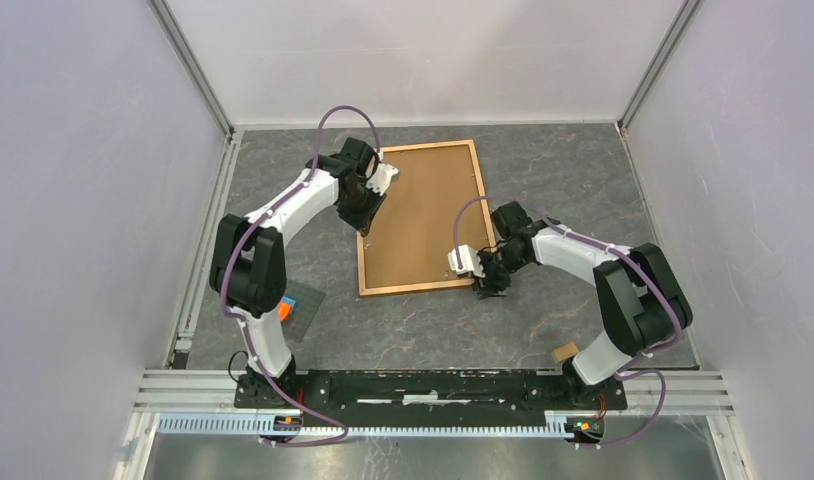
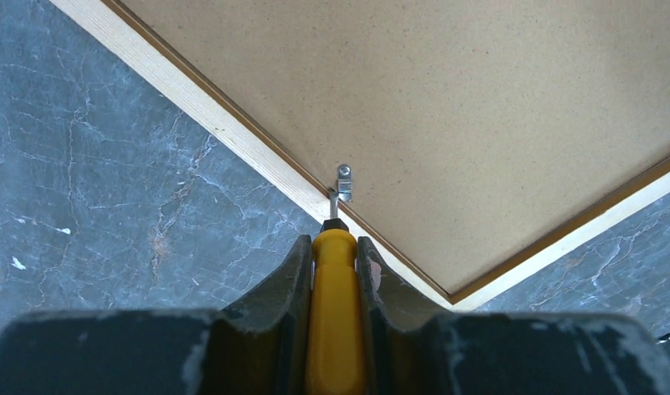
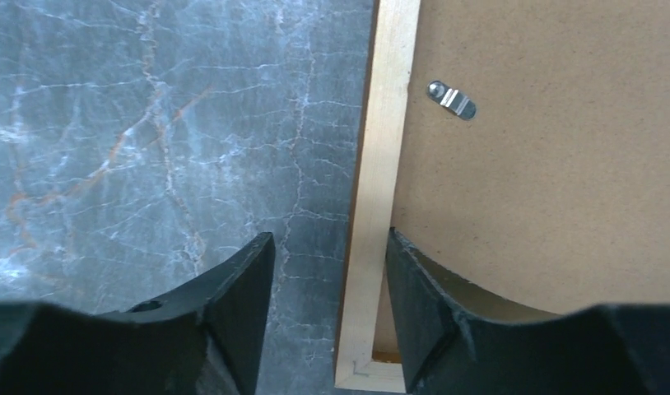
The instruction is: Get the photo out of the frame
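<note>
The frame (image 1: pixel 423 215) lies face down on the marble table, its brown backing board (image 2: pixel 447 107) facing up. The photo is hidden under that board. My left gripper (image 2: pixel 336 247) is shut on a yellow-handled screwdriver (image 2: pixel 336 321). The screwdriver's metal tip touches a small clip (image 2: pixel 343 183) at the frame's left border (image 2: pixel 233 136). My right gripper (image 3: pixel 330 263) stands open over the frame's near right corner. The pale wooden border (image 3: pixel 381 164) runs between its fingers, one over the board and one over the table. Another clip (image 3: pixel 452 99) lies flat on the board just ahead.
A small grey plate with an orange block (image 1: pixel 293 308) sits by the left arm's base. A small tan block (image 1: pixel 565 351) lies near the right arm's base. Enclosure walls surround the table on three sides.
</note>
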Tool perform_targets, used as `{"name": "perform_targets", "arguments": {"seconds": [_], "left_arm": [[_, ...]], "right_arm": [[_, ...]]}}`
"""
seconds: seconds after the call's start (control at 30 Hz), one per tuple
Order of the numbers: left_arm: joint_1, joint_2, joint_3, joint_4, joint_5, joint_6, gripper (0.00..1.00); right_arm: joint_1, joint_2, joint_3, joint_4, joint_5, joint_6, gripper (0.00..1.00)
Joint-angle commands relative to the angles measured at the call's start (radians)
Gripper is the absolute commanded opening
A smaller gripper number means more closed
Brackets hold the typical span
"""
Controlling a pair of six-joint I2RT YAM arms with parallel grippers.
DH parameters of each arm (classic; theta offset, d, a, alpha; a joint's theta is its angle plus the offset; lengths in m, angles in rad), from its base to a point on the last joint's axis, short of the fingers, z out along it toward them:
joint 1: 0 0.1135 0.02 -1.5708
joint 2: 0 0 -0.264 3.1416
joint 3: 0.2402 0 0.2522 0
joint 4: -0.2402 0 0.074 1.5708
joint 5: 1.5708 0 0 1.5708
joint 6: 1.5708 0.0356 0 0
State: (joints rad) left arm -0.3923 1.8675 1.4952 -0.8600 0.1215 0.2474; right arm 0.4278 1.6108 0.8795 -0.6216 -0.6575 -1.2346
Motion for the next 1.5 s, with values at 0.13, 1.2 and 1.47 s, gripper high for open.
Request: {"name": "perform_targets", "arguments": {"seconds": [0.13, 1.2, 1.47], "left_arm": [[0.01, -0.068, -0.058, 0.071, -0.021, -0.204, 0.02], [-0.086, -0.493, -0.304, 0.261, 0.19, 0.186, 0.02], [-0.143, -0.326, -0.175, 0.177, 0.075, 0.173, 0.02]], "right_arm": [[0.083, 0.011, -0.089, 0.229, 0.187, 0.179, 0.4], [0.121, 0.113, -0.079, 0.336, 0.328, 0.507, 0.0], [0.122, 0.138, -0.047, 0.3, 0.332, 0.486, 0.0]]}}
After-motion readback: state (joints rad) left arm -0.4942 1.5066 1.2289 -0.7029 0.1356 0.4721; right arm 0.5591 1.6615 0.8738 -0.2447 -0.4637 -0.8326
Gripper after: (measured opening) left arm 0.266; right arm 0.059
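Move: The left hand holds the screwdriver, its blade at the clip on the frame's left rail; that clip is about 8 cm below this hand, 1 cm ahead and 2 cm to its right. The near-left corner is roughly 10 cm back from the hand and 1 cm to its right. For the open right hand, the near rail is about 2 cm ahead and 1 cm down. From the same hand, the near-right corner is 2 cm ahead and 3 cm right, the near clip some 4 cm ahead and 9 cm left. Slide the right gripper forward and left onto the near rail and shut its fingers to pinch it, then, keeping that grip, go on forward-left, about 6 cm in all, turning clockwise. Draw the left gripper back about 4 cm, tilting the screwdriver's tip forward, then lift some 5 cm so the blade leaves the left-rail clip, still gripping the handle. ##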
